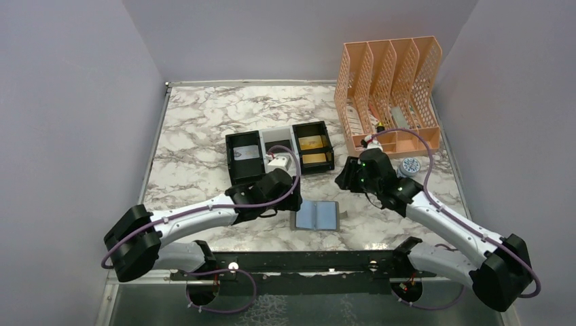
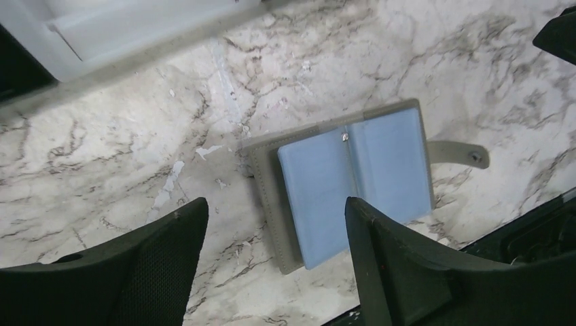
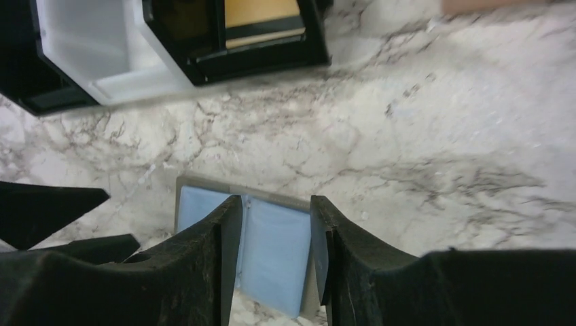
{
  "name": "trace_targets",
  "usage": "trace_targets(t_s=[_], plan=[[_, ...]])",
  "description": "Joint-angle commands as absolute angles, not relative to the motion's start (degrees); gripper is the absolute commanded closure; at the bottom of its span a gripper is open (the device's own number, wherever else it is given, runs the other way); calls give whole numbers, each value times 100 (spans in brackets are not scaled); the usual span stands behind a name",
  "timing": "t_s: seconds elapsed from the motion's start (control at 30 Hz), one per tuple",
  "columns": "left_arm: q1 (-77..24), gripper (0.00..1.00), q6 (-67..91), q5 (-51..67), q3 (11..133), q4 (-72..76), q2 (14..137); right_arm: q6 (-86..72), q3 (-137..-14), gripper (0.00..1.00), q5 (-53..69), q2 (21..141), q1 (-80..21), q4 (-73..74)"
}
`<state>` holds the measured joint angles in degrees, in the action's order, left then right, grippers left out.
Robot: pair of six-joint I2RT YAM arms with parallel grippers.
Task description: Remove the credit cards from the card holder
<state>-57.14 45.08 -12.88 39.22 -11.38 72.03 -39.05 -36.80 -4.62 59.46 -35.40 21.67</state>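
Note:
The card holder (image 1: 316, 215) lies open and flat on the marble near the front edge, its blue-grey panels (image 2: 353, 180) facing up and its snap strap (image 2: 469, 156) off to one side. No card shows in its panels. A gold-yellow credit card (image 1: 311, 142) lies in the right compartment of the tray, also in the right wrist view (image 3: 261, 10). A greyish card (image 1: 244, 155) lies in the left compartment. My left gripper (image 2: 275, 217) hovers open just left of the holder (image 1: 282, 204), holding nothing. My right gripper (image 3: 275, 204) is open and empty, above and behind the holder (image 1: 343, 180).
The black-and-white three-compartment tray (image 1: 277, 139) stands behind the holder, its white middle wall (image 3: 102, 61) close to both grippers. A peach mesh file rack (image 1: 390, 88) stands at the back right. A small round blue-white item (image 1: 409, 165) sits by the right arm.

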Motion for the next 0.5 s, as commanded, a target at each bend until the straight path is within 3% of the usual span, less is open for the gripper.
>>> trace_targets(t_s=[0.0, 0.13, 0.3, 0.47], plan=[[-5712, 18, 4162, -2089, 4324, -1815, 6754, -3246, -4095, 56, -1851, 5644, -3542, 2545], [-5434, 5, 3704, -2426, 4547, -2205, 6434, -2573, -4354, 53, -2617, 5457, -3542, 2195], [-4260, 2, 3123, -2166, 4707, -2497, 5913, -1511, -4488, 46, -2517, 5076, -3542, 1302], [-3643, 1, 2928, -2823, 5019, -2917, 5277, -1341, -5103, 18, -1894, 4856, -3542, 1473]])
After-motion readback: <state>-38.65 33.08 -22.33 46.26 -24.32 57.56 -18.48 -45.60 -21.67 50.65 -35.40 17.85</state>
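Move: The open card holder lies about 8 cm to the right of the left hand, 4 cm back and 7 cm below; from the right hand it is roughly 9 cm left, 7 cm back and 9 cm below. Counted from the left hand, the left black bin stands some 17 cm ahead and 17 cm left, the white bin 17 cm ahead and 5 cm left. The yellow-card bin is about 14 cm ahead and 9 cm left of the right hand. Both empty hands, already clear of the card holder, draw away: the left swings about 12 cm left while going forward and up, towards the left black bin, turning counter-clockwise and spreading its fingers fully. The right climbs some 12 cm with a smaller drift forward and right, its fingers opening wider as they tip up nearly 30 degrees from the table. ##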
